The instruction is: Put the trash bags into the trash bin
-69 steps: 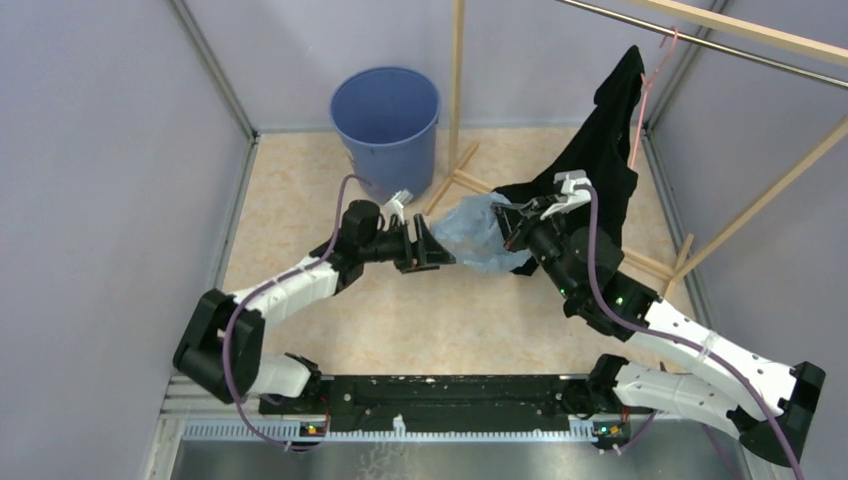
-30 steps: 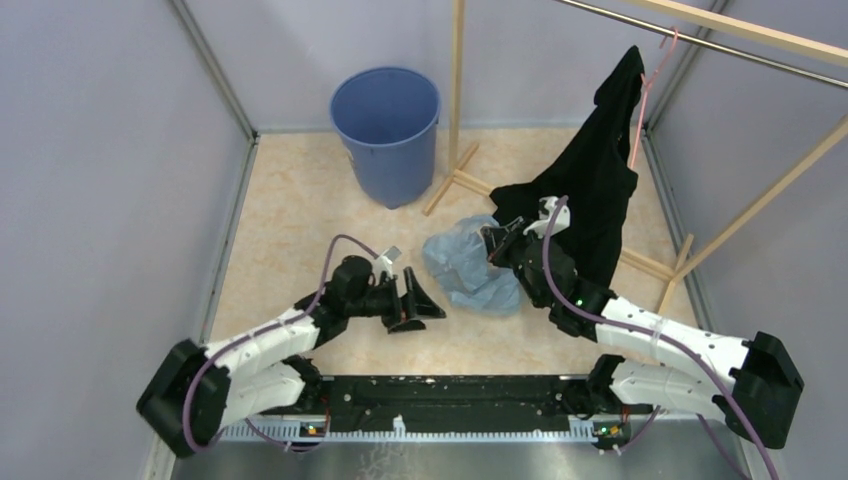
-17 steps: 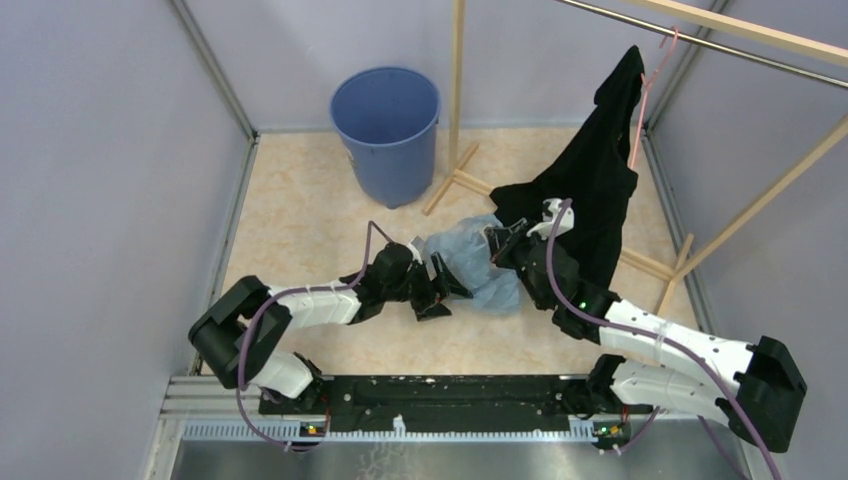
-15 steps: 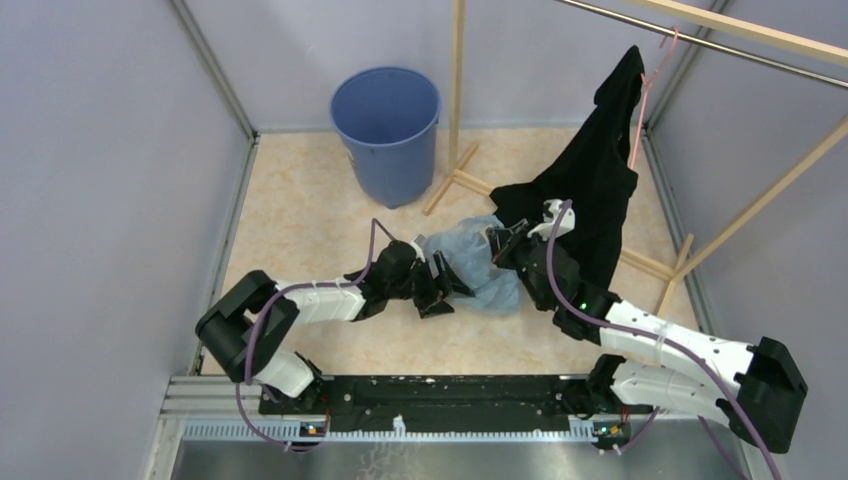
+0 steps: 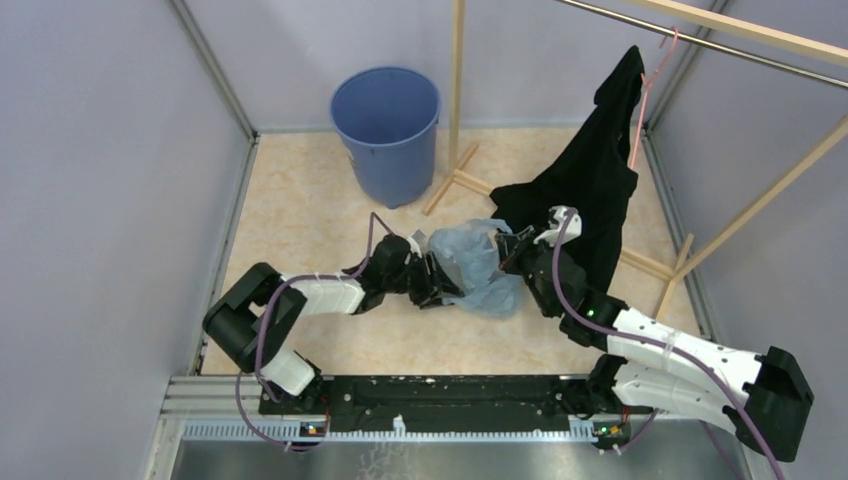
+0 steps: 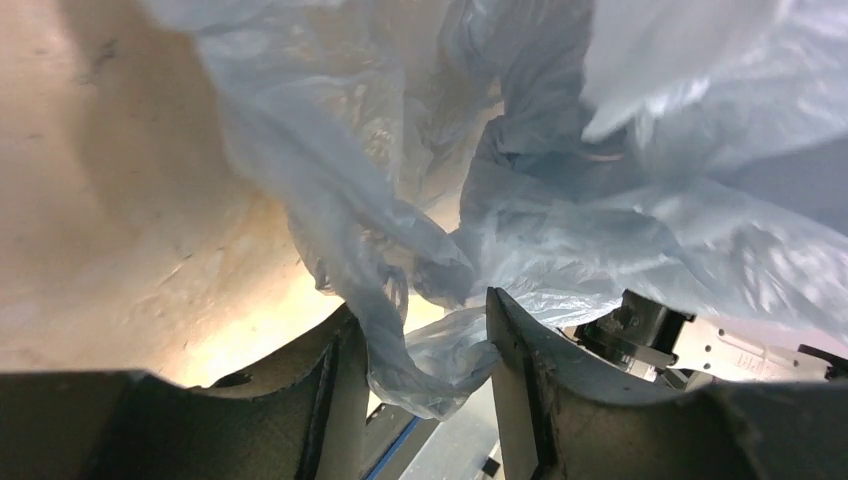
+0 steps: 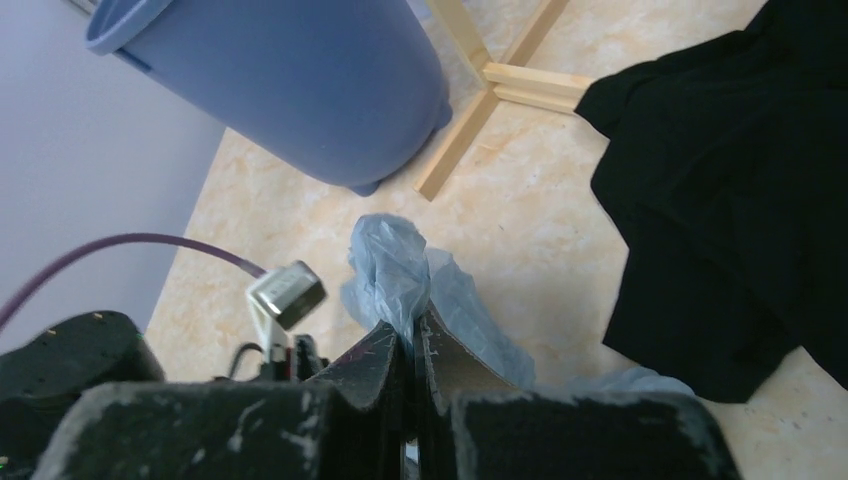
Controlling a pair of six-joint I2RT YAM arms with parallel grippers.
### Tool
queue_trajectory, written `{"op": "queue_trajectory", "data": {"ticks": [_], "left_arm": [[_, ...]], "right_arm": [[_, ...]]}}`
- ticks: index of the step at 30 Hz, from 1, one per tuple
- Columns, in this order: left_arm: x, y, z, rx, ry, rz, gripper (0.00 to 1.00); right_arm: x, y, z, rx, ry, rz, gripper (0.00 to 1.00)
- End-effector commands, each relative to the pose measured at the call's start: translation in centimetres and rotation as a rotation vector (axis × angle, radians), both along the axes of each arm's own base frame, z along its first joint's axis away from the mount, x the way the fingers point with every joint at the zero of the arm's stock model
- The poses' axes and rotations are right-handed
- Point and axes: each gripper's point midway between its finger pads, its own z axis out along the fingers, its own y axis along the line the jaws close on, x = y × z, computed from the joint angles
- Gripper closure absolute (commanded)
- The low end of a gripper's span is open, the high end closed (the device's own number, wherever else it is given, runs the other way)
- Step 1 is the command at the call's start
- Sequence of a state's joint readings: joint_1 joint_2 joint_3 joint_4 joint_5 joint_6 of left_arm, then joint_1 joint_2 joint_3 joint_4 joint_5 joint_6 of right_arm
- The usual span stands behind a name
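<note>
The trash bag (image 5: 476, 262), thin, crinkly and light blue, is bunched on the floor between my two grippers. My right gripper (image 5: 508, 251) is shut on a gathered top fold of the bag (image 7: 393, 262), its jaws pinched together (image 7: 410, 338). My left gripper (image 5: 441, 283) is at the bag's left side; in the left wrist view its jaws stand partly apart (image 6: 425, 345), and a loose fold of the bag (image 6: 440, 360) hangs between the fingers and brushes both. The blue trash bin (image 5: 386, 128) stands upright at the back, apart from the bag and showing nothing inside.
A black garment (image 5: 590, 180) hangs from a pink hanger (image 5: 648, 85) on the wooden rack at the right, its hem right behind the right gripper. A wooden post and foot (image 5: 455, 170) stand beside the bin. Grey walls close in the floor.
My left arm swung in from the lower left to the bag, and its jaws narrowed around a fold. The right gripper stayed shut on the bag, whose top now stands lower.
</note>
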State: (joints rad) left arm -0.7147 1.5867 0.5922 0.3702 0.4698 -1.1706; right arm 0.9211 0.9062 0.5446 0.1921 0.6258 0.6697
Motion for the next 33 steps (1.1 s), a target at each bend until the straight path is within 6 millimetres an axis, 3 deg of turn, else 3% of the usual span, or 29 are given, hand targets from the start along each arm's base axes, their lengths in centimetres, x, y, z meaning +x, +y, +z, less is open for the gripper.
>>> {"op": "queue_trajectory", "data": {"ticks": [1,4,7,11,18,21,25,27,29,30,31,33], "left_arm": [[-0.2,1.8,2.6,-0.018,-0.117,-0.046,0.50],[-0.2,3.0,4.0,-0.042,-0.138,-0.051,0.53],[-0.2,4.0,5.4,-0.096,-0.155,-0.057,0.64],[0.1,5.5,6.8,-0.109,-0.200,-0.053,0.71],[2.2,11.9,6.7,0.235,-0.319,0.058,0.72],[2.8,13.9,6.8,0.323,-0.347,0.097,0.73],[5.3,16.2,8.1,0.399,-0.389,0.165,0.73],[7.7,17.3,10.3,0.416,-0.394,0.221,0.75],[10.5,17.1,15.3,0.361,-0.458,0.226,0.83],[11.5,16.5,19.0,0.313,-0.517,0.199,0.86],[12.5,16.1,23.9,0.270,-0.605,0.190,0.91],[12.4,15.4,33.9,0.189,-0.779,0.186,0.92]], "right_arm": [[-0.3,-1.2,0.2,-0.003,-0.016,-0.021,1.00],[-0.6,-0.9,-0.3,0.007,-0.001,-0.005,1.00],[-0.8,-0.3,-0.9,0.011,0.019,0.023,1.00],[-1.2,0.3,-1.5,-0.033,0.046,0.068,1.00],[-2.4,-1.6,-3.6,-0.271,0.076,0.122,1.00],[-2.9,-1.4,-4.3,-0.339,0.113,0.167,1.00],[-2.1,-0.4,-3.8,-0.405,0.149,0.214,1.00],[-0.4,-0.1,-2.7,-0.458,0.166,0.208,1.00],[1.9,-0.3,1.6,-0.489,0.121,0.169,1.00],[3.0,-0.3,6.6,-0.481,0.050,0.144,1.00],[3.5,-0.1,10.7,-0.479,-0.016,0.137,1.00],[3.0,0.3,19.3,-0.434,-0.173,0.174,1.00]]}}
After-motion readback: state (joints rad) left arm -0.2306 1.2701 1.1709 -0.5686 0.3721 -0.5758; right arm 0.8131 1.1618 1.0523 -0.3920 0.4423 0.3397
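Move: The trash bag, hanging from the right hand's shut fingers, has its middle about 5 cm ahead of the left hand, 5 cm to its right and 4 cm above; the trash bin stands some 30 cm ahead of that hand, 14 cm left and 6 cm up. From the right hand the bin is about 24 cm ahead, 23 cm left and 9 cm lower; the black garment hangs roughly 14 cm ahead and 14 cm right, about level. Left hand pinches the bag's edge, swinging about 17 cm left and up, then forward; right dips, rises, holding. ##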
